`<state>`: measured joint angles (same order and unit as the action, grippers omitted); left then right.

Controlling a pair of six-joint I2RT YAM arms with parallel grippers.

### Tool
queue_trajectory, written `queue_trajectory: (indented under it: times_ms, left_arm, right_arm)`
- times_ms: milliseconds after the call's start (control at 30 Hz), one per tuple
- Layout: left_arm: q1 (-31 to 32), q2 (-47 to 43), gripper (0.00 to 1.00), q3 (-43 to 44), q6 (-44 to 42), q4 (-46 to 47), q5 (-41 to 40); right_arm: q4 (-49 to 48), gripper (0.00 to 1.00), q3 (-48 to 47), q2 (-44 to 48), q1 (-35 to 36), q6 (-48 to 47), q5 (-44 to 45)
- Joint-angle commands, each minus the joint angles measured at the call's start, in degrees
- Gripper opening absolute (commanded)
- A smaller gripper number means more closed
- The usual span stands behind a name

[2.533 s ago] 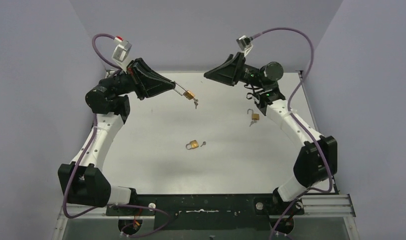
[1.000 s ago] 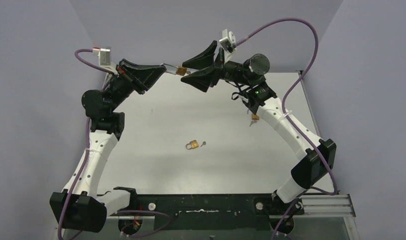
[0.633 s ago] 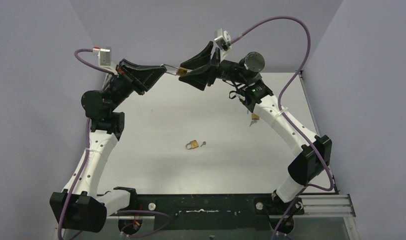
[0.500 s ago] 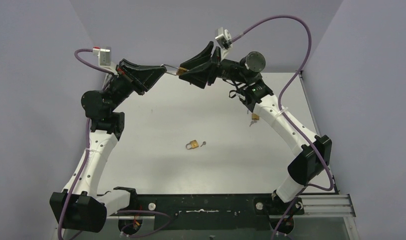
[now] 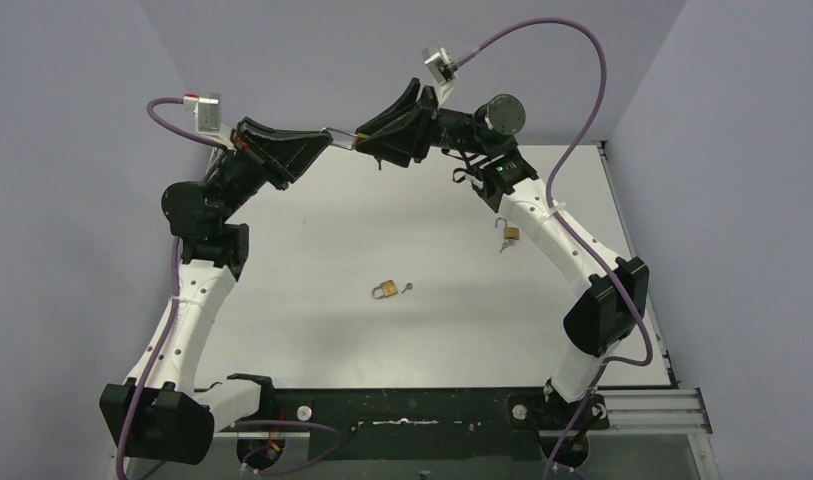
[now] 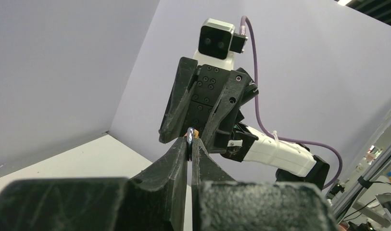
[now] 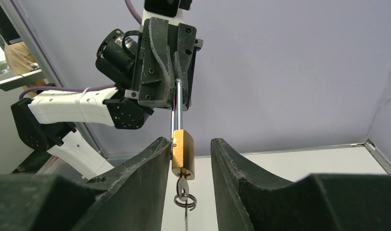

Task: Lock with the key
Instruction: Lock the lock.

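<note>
My left gripper is raised above the far edge of the table, shut on the steel shackle of a brass padlock. The padlock's body hangs free, and a key with a small ring sticks out of its underside. My right gripper faces it and straddles the padlock's body. Its jaws are still open: the left finger lies against the brass and the right finger stands off with a gap. In the left wrist view the shackle shows pinched between my fingertips.
Two more brass padlocks lie on the white table. One padlock near the middle has a key beside it, and one padlock by the right arm has its shackle up. Purple walls close in the table.
My left arm lifted the padlock up and back, then held still. My right gripper moved left onto the padlock's body and its jaws narrowed around it.
</note>
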<state>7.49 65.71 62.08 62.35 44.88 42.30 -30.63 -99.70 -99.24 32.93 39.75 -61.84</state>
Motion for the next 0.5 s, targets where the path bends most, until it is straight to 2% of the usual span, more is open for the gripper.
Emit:
queue_trajectory:
  times_ms: [0, 167, 267, 333, 433, 467]
  left_arm:
    - [-0.54, -0.23, 0.0, 3.17, -0.12, 4.04, -0.22]
    - [-0.72, -0.15, 0.0, 3.28, 0.02, 4.44, -0.29]
    - [-0.77, -0.04, 0.0, 3.18, -0.07, 4.66, -0.37]
    - [-0.87, -0.05, 0.0, 2.95, -0.47, 4.57, -0.27]
    - [-0.98, -0.44, 0.0, 2.17, -1.26, 4.35, -0.53]
    - [-0.98, -0.63, 0.0, 1.99, -1.86, 3.96, -0.66]
  right_arm:
    - [-4.12, 0.37, -3.49, -0.2, -0.41, 3.48, -1.66]
    - [-4.26, 0.37, -4.06, -0.59, -0.48, 4.66, -2.12]
    - [-4.33, 0.31, -4.7, -0.96, -0.56, 6.1, -2.66]
    - [-5.4, 0.2, -5.5, -1.52, -0.67, 8.17, -3.55]
    - [-10.12, 0.0, -6.87, -3.06, -1.46, 16.43, -4.76]
    - [-13.0, 0.0, -7.39, -3.78, -1.99, 20.5, -4.9]
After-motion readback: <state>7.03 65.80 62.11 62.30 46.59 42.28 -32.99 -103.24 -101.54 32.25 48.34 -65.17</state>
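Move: The padlock's brass body sits between the open right fingertips, about 1 cm to the left of the right hand and 1 cm back, level with it. The shackle's middle is some 4 cm to the left and level front to back. The key and ring hang roughly 2 cm to the right, 1 cm back and 3 cm down. From the left hand, which already pinches the shackle's far end, the body is about 6 cm to the right, 1 cm back and 1 cm down. The right fingers close from about a third open to nearly shut, pinching the brass body between their tips. That hand stays close to its place, dipping half a centimetre, then rising about 1 cm while easing slightly back, its wrist turning some 5 degrees. The left hand keeps its pinch on the shackle and holds nearly still. ##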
